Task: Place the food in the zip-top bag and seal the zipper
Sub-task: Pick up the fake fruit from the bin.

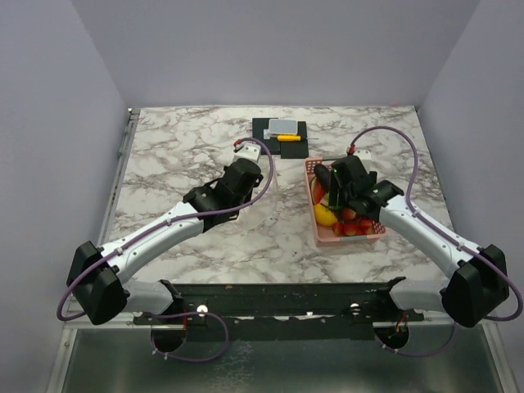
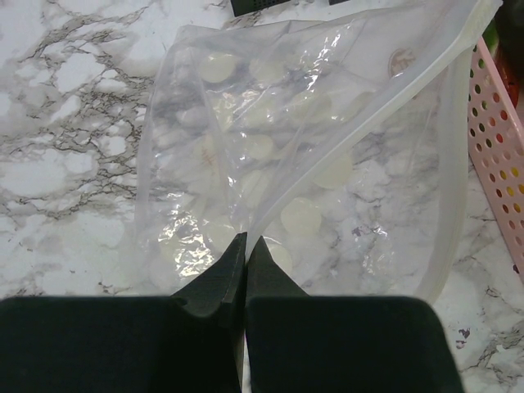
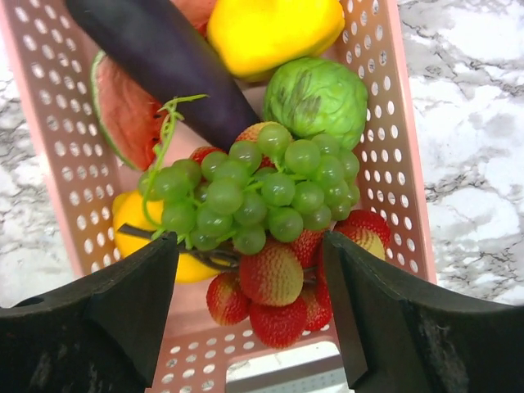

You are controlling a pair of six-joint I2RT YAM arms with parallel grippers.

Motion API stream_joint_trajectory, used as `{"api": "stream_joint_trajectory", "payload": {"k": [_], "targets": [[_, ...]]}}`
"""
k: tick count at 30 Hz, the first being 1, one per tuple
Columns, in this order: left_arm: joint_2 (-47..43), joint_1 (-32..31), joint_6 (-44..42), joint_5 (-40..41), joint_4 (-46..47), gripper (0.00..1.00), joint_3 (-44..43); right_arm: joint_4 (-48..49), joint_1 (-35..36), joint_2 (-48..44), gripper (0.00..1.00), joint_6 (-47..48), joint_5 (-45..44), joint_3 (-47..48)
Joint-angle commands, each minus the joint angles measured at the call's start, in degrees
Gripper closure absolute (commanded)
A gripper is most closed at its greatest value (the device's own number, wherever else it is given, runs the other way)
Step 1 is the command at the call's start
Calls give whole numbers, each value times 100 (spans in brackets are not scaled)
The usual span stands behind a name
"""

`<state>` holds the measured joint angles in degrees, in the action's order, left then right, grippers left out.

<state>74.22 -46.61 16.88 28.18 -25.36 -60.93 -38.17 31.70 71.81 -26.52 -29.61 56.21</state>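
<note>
The clear zip-top bag [image 2: 311, 147] lies crinkled and empty on the marble, its mouth toward the pink basket [image 2: 495, 164]. My left gripper [image 2: 246, 246] is shut on the bag's near edge; from above it [image 1: 250, 160] sits mid-table. The food lies in the basket [image 3: 393, 147]: green grapes [image 3: 254, 188], strawberries [image 3: 274, 278], a cabbage [image 3: 315, 94], a yellow pepper [image 3: 274, 33], a purple eggplant [image 3: 164, 57], a watermelon slice [image 3: 127, 115] and a yellow fruit [image 3: 135, 217]. My right gripper [image 3: 251, 246] hangs open over the basket, its fingers either side of the strawberry cluster, holding nothing.
A yellow-and-grey item on a black base [image 1: 282, 131] stands at the back of the table, just beyond the bag. The basket [image 1: 360, 233] sits right of centre, close beside the bag. Purple walls close in the table on three sides.
</note>
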Motion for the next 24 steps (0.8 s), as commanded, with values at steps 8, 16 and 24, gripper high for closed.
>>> {"api": "stream_joint_trajectory", "payload": {"k": [8,16,24], "targets": [[-123,17,-103,211,102,100,77,1025,-896,602,21,-293,863,-450],[-65,20,-132,205,93,100,72,1408,-1046,882,33,-407,1035,-618],[-65,20,-159,237,93,100,81,1541,-1096,922,77,-364,996,-677]]}}
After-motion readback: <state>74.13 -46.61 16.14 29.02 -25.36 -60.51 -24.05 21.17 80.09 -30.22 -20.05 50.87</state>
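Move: The grape bunch lies about 5 cm ahead of the right hand, 1 cm to its right and 7 cm below. In the same bin, at much that depth, the cabbage is some 12 cm ahead and 5 right, the eggplant about 13 ahead and 6 left, the lemon 2 ahead and 6 left, and the main strawberry cluster 2 back and 2 right. From the left hand the grapes lie roughly 28 cm right, 3 ahead and 12 below. Down into the bin by some 5 cm and forward about 4, edging slightly right, the open right hand reaches the middle of the grape bunch while rolling its left side up and turning clockwise, each about 10 degrees. Its descent eases off as the fingers close from wide open to roughly a third and pinch the central grapes from both sides. ##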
